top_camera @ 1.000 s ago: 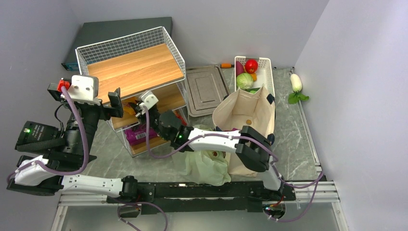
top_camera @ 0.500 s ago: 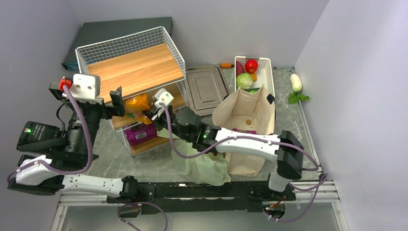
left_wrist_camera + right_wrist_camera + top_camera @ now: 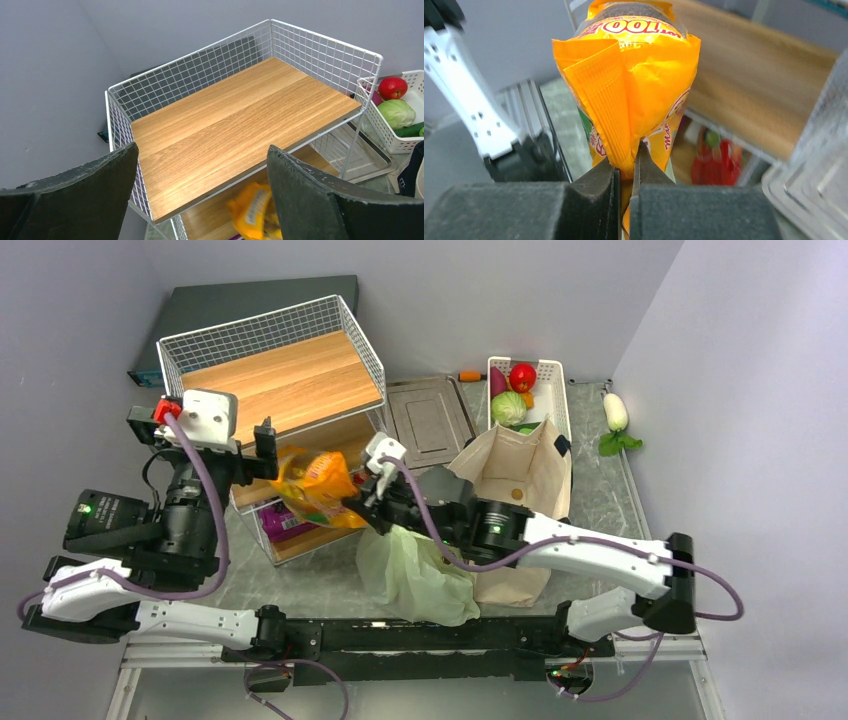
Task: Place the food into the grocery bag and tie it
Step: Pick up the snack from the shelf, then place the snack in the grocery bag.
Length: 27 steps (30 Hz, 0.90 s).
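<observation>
My right gripper (image 3: 626, 165) is shut on the crimped end of an orange snack packet (image 3: 634, 75). The packet (image 3: 318, 485) hangs in the air just in front of the wire shelf, left of my right gripper (image 3: 357, 502), and it shows blurred in the left wrist view as the orange packet (image 3: 250, 217). Below it, the pale-green plastic grocery bag (image 3: 415, 575) lies crumpled on the table, against the beige tote. High over the shelf's wooden top, my left gripper (image 3: 202, 150) is open with nothing between its fingers; from above the left gripper (image 3: 262, 445) sits at the shelf's left front.
The white wire shelf (image 3: 270, 370) holds a purple packet (image 3: 285, 520) and a red packet (image 3: 719, 160) lower down. A beige canvas tote (image 3: 515, 490) stands open. Behind are a grey tray (image 3: 430, 425), a white basket (image 3: 552, 390) of vegetables and a white radish (image 3: 615, 412).
My right gripper has drawn back out of the shelf's middle level toward the right, bringing the orange packet out with it. My left arm has shifted slightly right and forward.
</observation>
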{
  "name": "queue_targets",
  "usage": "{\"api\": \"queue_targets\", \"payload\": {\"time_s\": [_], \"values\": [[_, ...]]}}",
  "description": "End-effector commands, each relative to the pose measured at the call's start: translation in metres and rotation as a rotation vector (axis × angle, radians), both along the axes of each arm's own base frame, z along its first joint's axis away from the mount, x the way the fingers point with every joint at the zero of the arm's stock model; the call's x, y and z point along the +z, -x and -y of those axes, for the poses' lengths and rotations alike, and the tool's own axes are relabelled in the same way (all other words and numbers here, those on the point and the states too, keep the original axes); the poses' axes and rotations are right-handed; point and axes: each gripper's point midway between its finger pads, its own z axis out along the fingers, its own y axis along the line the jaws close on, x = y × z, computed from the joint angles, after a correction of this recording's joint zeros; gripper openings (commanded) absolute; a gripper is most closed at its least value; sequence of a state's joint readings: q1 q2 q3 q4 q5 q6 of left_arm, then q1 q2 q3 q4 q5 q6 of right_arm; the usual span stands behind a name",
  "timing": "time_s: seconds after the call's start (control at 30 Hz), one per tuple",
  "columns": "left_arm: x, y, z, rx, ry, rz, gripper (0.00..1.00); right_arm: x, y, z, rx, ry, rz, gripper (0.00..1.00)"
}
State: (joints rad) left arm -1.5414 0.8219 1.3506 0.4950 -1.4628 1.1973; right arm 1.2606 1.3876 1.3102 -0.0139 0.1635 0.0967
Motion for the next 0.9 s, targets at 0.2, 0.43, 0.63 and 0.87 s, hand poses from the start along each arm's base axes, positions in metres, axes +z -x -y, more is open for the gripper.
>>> {"api": "queue_targets", "payload": {"time_s": [0.2,0.43,0.63,0.87], "values": [[0.021,-0.002,0.022,-0.015,0.0,0.054,0.99,-0.004,-0.01,0.117,-0.295,0.132,-0.052,0.0],[0.021,-0.003,0.04,-0.02,-0.024,0.063,0.99,0.029,-0.01,0.167,-0.397,0.064,-0.035,0.0],[0.021,-0.003,0.043,-0.016,-0.027,0.063,0.99,0.064,-0.019,0.193,-0.498,0.051,0.0,0.0],[0.015,-0.003,0.045,-0.021,-0.027,0.057,0.99,0.062,-0.045,0.254,-0.871,0.118,0.01,0.0]]}}
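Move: The tote that the right hand carries the snack towards has its middle about 27 cm to the right, some 7 cm farther out and 25 cm below. The tied plastic bag stands roughly 11 cm right, 7 cm back and 27 cm down. The shelf rack's middle is about 14 cm left and 17 cm ahead; the metal tray about 13 cm right, 28 cm ahead. From the left hand the tote lies about 42 cm right, 7 cm ahead, far below. Still pinching the orange snack by its crimped end, the right hand swings it some 20 cm to the right, away from the shelf rack and towards the tote, dipping about 5 cm before climbing to slightly above its starting height. The wrist turns clockwise about 30 degrees, so the fingers point more forward. The left hand, open and empty, shifts about 5 cm right in front of the rack. ##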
